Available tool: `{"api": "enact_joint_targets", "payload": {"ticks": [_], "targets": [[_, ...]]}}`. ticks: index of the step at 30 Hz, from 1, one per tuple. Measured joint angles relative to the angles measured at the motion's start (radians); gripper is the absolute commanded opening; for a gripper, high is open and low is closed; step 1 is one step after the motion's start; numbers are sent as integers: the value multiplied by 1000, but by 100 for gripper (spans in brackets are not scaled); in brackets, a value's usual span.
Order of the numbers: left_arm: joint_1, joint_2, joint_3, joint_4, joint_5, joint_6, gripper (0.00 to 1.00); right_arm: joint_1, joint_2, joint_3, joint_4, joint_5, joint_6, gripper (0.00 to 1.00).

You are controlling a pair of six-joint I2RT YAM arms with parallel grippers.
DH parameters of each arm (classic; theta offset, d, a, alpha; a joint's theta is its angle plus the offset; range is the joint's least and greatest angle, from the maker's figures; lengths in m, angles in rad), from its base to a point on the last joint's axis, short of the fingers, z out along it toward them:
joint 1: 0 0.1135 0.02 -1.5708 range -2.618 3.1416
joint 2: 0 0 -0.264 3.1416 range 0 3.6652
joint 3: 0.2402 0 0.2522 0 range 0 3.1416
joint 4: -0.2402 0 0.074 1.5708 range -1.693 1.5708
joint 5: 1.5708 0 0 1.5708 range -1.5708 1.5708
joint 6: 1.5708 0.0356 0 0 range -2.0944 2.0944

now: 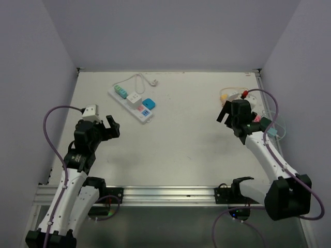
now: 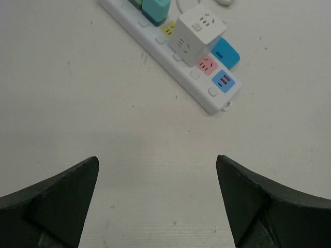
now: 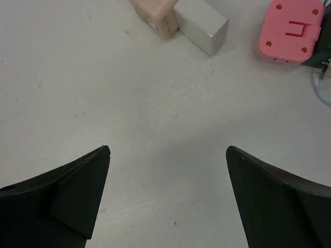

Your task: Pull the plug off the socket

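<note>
The socket (image 1: 143, 115) is a long white power strip lying diagonally at the back left of the table. A white cube plug (image 1: 135, 98) stands in its middle, and a teal plug (image 1: 121, 92) sits farther back. In the left wrist view the socket (image 2: 173, 68) lies ahead, with the white cube plug (image 2: 196, 32), the teal plug (image 2: 155, 8) and bare pink and blue outlet faces near its end. My left gripper (image 1: 113, 126) (image 2: 156, 157) is open over bare table, short of the strip's near end. At the right, my right gripper (image 1: 223, 112) (image 3: 168, 150) hangs open, holding nothing.
A blue block (image 1: 149, 103) (image 2: 225, 51) lies against the strip's right side. The strip's white cord (image 1: 139, 77) loops toward the back wall. Near the right gripper lie a pink adapter (image 3: 289, 30), a white block (image 3: 202, 25), a beige block (image 3: 155, 18) and thin cables (image 1: 274, 116).
</note>
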State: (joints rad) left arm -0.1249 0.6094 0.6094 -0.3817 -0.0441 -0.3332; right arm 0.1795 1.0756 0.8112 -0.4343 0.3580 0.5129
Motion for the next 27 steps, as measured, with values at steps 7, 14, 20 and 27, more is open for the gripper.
{"api": "enact_joint_targets", "payload": {"ticks": [7, 14, 20, 27], "targets": [[-30, 15, -51, 36, -43, -4, 99, -122, 283, 15, 178, -49, -55, 98], [-60, 11, -51, 61, -79, -2, 100, -179, 497, 132, 311, -81, -144, 99], [-70, 13, -51, 62, -102, 3, 100, -178, 623, 253, 363, -94, -251, 99], [-73, 18, -51, 63, -110, 3, 100, -178, 705, 311, 367, -115, -333, 98]]}}
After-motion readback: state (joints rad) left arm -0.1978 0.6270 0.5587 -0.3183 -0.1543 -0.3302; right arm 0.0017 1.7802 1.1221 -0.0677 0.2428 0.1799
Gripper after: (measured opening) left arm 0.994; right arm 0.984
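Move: From the right gripper, the white two-slot plug on the pink socket lies about 20 cm ahead, 5 cm right and 11 cm below. The grey box stands roughly 12 cm ahead and 6 cm right, the orange charger some 22 cm ahead and 1 cm right, and the pink plug about 8 cm ahead and 13 cm right, all some 13 cm down. From the left gripper, the white plug is roughly 25 cm ahead, 59 cm right and 15 cm lower. Reach the right gripper about 15 cm forward towards the white plug on the pink socket, fingers kept wide open. Sink some 7 cm and ease 5 cm right early on, then run nearly level over the table, slowing to a stop short of the plug with a last small dip. Roll the hand's left side down about 10 degrees on the way. ##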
